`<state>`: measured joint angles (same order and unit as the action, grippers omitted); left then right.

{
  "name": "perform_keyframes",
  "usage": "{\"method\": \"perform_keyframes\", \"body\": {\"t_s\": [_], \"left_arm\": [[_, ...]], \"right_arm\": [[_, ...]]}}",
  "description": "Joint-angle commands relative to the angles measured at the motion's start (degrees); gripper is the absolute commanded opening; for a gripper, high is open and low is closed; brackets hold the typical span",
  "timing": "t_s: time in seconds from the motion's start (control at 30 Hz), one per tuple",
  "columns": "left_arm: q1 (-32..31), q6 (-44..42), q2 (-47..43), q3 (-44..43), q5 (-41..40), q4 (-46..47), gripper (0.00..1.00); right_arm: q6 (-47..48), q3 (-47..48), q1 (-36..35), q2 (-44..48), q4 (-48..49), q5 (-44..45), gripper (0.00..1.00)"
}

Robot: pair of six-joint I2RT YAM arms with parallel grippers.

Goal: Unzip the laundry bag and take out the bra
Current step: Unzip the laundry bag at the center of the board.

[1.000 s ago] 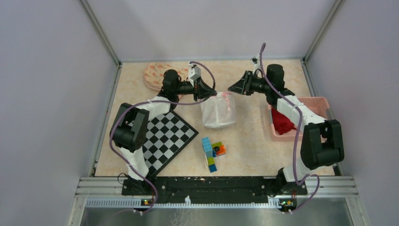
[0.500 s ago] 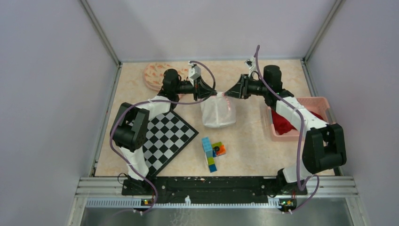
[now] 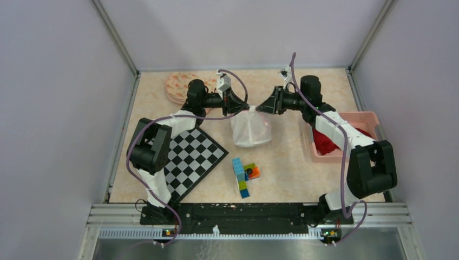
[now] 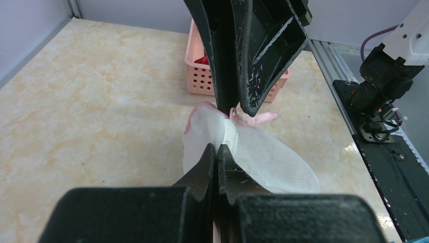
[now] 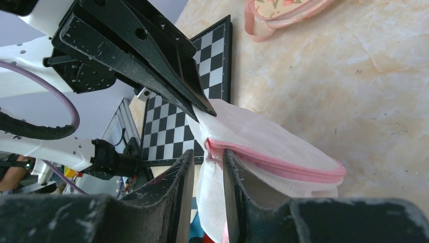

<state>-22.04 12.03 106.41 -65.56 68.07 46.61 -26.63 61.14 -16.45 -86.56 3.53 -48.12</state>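
The laundry bag point(image 3: 250, 130), white mesh with a pink zipper point(image 5: 283, 166), hangs lifted at the middle of the table. My left gripper point(image 3: 244, 106) is shut on a pinch of mesh at its top edge; the left wrist view shows the jaws pressed together on the fabric point(image 4: 217, 148). My right gripper point(image 3: 260, 108) meets it from the right. It stands open point(image 5: 208, 153), one finger on each side of the zipper's left end, with a gap around it. The bra is hidden.
A chessboard point(image 3: 192, 157) lies at the left front. Colourful blocks point(image 3: 244, 174) sit near the middle front. A pink basket point(image 3: 346, 138) with red cloth stands at the right. A round floral item with a pink rim point(image 3: 181, 85) lies at the back left.
My right gripper has moved left from open air to the bag's top and its jaws are open as wide as before. The left gripper keeps its grip and place.
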Motion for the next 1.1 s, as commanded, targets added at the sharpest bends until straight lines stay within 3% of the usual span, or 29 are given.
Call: {"method": "perform_keyframes", "body": {"t_s": [0.0,0.4,0.67,1.07], "left_arm": [[-0.6,0.3,-0.8,-1.7,1.3,3.1,0.00],[-1.2,-0.3,-0.9,-1.9,1.5,2.6,0.00],[-1.2,-1.3,-1.7,-1.1,1.7,1.7,0.00],[0.8,-3.1,-1.6,-1.4,1.4,-0.1,0.00]], "right_arm": [[-0.7,2.0,-0.8,-0.6,3.2,-0.5,0.27],[-1.3,2.8,-2.0,-2.2,3.7,0.3,0.23],[-2.0,3.1,-1.9,-2.1,3.7,2.0,0.00],[-2.1,1.1,1.5,0.1,3.0,5.2,0.00]]}}
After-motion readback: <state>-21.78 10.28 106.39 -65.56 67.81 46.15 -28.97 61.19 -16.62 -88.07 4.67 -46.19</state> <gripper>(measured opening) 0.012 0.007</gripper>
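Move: The laundry bag's pink zipper end sits almost between the right hand's open fingertips, about 1 cm to their left and 1 cm lower. The left fingers, already gripping the bag's rim, are some 3 cm to the right hand's left and 1 cm farther out; from them the zipper end is about 3 cm right, 1 cm back and 1 cm down. The bag body hangs roughly 5 cm back from the right hand, 1 cm left and 8 cm below; the toy blocks lie some 21 cm back, 5 cm left and 19 cm below. The right hand eases about 1 cm left and a little down, bringing its parted fingers over the pink zipper end beside the left grip, and then shuts them fully to pinch it. With the pinch made, it draws back right by a bit over half a centimetre and edges forward about as much, its wrist nearly unturned, while the left hand stays in place and keeps its closed hold on the bag's rim. ##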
